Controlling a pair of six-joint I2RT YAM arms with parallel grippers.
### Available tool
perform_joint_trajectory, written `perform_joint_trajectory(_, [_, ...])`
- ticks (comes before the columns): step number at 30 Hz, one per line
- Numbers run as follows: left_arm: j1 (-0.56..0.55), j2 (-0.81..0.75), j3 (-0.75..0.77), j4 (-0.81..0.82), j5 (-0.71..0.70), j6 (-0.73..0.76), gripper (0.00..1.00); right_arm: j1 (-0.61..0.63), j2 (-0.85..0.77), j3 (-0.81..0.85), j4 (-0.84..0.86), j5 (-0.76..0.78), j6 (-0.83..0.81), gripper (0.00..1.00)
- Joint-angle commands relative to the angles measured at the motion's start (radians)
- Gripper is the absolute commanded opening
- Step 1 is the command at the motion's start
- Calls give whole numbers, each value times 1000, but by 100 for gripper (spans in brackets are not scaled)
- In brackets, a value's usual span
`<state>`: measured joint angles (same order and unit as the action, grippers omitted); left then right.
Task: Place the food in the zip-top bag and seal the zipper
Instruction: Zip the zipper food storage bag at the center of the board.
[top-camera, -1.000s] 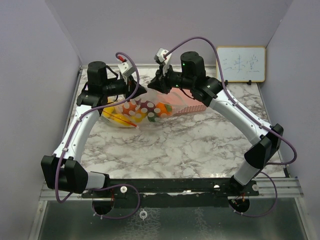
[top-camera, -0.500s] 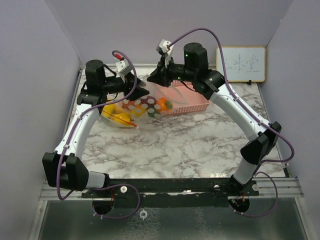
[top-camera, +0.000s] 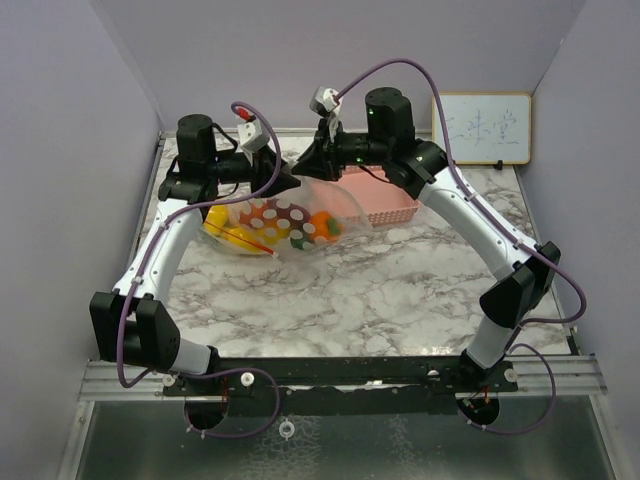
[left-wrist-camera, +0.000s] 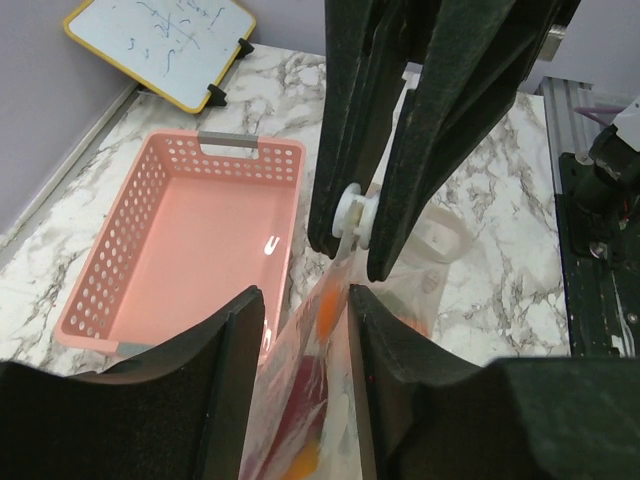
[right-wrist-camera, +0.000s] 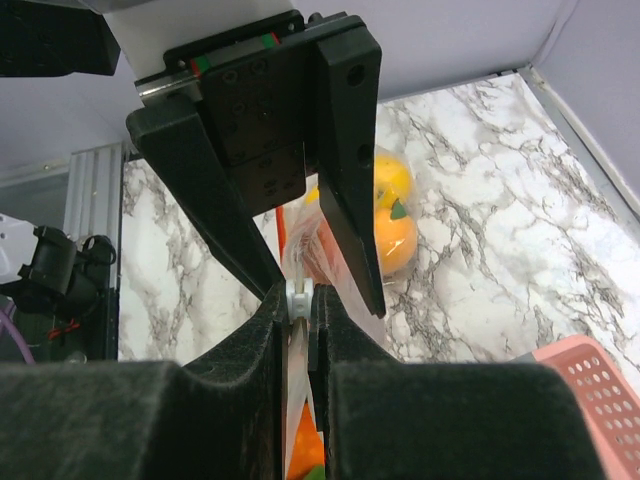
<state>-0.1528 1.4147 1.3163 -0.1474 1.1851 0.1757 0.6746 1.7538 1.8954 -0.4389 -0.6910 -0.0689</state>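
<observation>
The zip-top bag (top-camera: 292, 222), clear with white dots, lies at the back of the table. It holds the food: yellow pieces (top-camera: 236, 237) and an orange one (top-camera: 322, 224). My right gripper (top-camera: 308, 165) is shut on the white slider (right-wrist-camera: 298, 297) of the zipper (right-wrist-camera: 281, 228) and holds the bag's mouth edge up. The right wrist view shows orange fruit (right-wrist-camera: 388, 242) through the plastic. My left gripper (top-camera: 284, 182) faces it; in the left wrist view its jaws (left-wrist-camera: 305, 300) stand apart with the bag's top edge (left-wrist-camera: 318, 360) between them, loose on one side.
A pink perforated basket (top-camera: 390, 202) sits just right of the bag, empty in the left wrist view (left-wrist-camera: 190, 250). A small whiteboard (top-camera: 481, 128) leans at the back right wall. Purple cables loop above both wrists. Walls close in on the left, back and right.
The left gripper opened from shut, then narrowed a little around the bag's edge. The right arm rose a little, and the bag's mouth end rose and spread rightward.
</observation>
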Motion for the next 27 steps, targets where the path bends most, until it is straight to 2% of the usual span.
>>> perform_joint_trajectory(1, [-4,8,34,32,76,-4,25,2,-39,-29,7,-14,-21,3])
perform_joint_trajectory(2, [-4,10,34,50,81,-24,10,2,-41,-34,5,-8,-23,3])
perform_joint_trajectory(3, [-4,12,34,70,81,-45,0,2,-41,-36,4,4,-25,3])
perform_joint_trajectory(16, [24,-7,60,127,69,-186,0,-17,-88,-137,-6,337,-142,2])
perform_joint_trajectory(27, [81,-34,9,149,27,-216,0,-99,-142,-301,58,352,-113,2])
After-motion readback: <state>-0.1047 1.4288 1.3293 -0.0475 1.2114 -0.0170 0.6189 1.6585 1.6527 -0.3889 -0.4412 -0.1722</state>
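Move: The food storage bag's zipper strip already lies between the left hand's half-open fingers, with the white slider about 3 cm to that hand's right. The right hand already holds the slider; the bag's still unsealed end hangs about 13 cm to its right, level fore and aft, some 12 cm lower. The pink basket is roughly 15 cm right of that hand and 9 cm farther out; the bag of yellow fruit is about 15 cm to its left, level fore and aft. Both stand some 28 cm below it. The zipper strip gets pinched just beside the slider as the left fingers shut on it and hold nearly still, then ease up and a little left and forward. The right hand keeps its grip on the slider, sinks a little, then draws it down, right and forward, away from the left hand and towards the unsealed end, about 9 cm in all and quickening late, its wrist turning some 15 degrees clockwise. ##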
